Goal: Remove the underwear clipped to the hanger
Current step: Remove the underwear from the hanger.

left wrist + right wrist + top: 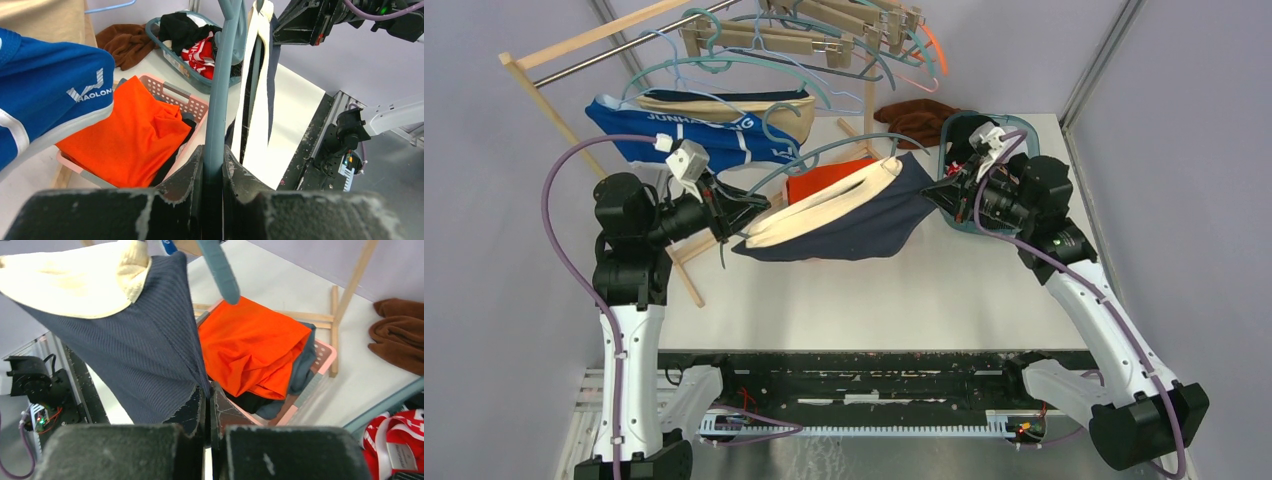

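The dark navy underwear (854,228) with a cream waistband (824,205) hangs stretched in the air between my two grippers. My left gripper (742,215) is shut on the teal hanger (844,148) that carries it; the hanger's rod (220,90) runs up from between the jaws of the left gripper (213,156). At the garment's right corner, my right gripper (931,196) is shut on the navy underwear (135,340), pinching the fabric at the tips of the right gripper (207,390). Royal blue underwear (674,135) and beige underwear (724,105) hang on hangers behind the left arm.
A pink basket (182,95) with the orange garment (250,345) sits under the stretched underwear. A teal basket (170,55) of clothes stands at the right, behind the right wrist. A brown cloth (914,118) lies at the back. The wooden rack (574,45) with several hangers leans at the back left.
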### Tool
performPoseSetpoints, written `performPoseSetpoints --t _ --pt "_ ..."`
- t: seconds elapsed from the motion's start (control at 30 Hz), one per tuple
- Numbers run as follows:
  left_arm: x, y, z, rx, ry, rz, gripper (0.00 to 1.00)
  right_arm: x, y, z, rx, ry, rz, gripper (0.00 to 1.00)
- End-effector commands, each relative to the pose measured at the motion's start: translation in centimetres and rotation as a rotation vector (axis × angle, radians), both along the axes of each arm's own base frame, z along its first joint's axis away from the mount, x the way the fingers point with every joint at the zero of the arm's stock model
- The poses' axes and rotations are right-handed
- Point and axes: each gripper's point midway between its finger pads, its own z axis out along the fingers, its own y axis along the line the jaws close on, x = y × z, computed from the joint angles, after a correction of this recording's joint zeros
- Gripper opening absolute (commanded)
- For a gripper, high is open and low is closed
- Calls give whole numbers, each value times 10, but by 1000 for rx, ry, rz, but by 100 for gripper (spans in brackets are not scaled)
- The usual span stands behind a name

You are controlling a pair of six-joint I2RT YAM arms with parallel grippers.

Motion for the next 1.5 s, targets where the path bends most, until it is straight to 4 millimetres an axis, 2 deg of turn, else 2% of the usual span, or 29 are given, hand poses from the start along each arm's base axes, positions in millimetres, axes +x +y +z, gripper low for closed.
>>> performPoseSetpoints --t 0.0,0.4,0.77,0.97,1.27,1.47 --pt "5 10 29 48 -141 75 3 17 -26 10 -26 -8 -163 1" --pt "4 17 21 123 -163 105 3 37 -61 3 -52 52 -354 1" --pt "-5 13 18 150 -186 61 3 51 -91 -7 -58 129 -486 1" --pt "-11 15 9 220 -205 40 3 56 -107 -10 -64 159 -555 1" --pt "-24 14 0 292 -234 -22 3 62 -127 -20 -56 218 -615 1" --pt "-28 10 3 278 -240 -46 3 64 -136 -24 -33 252 -620 1"
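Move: The right hand already pinches the dark blue underwear. The hanger's free right tip is roughly 5 cm ahead of it, 1 cm left and 5 cm above. The blue basket lies about 17 cm ahead and 22 cm right, the pink basket some 14 cm ahead and 18 cm left, both about 26 cm lower. From the left hand, holding the hanger, that tip is about 32 cm right and 9 cm ahead, at its height. Still pinching the underwear, the right hand pulls about 6 cm right, slightly forward; the left lowers the hanger. ##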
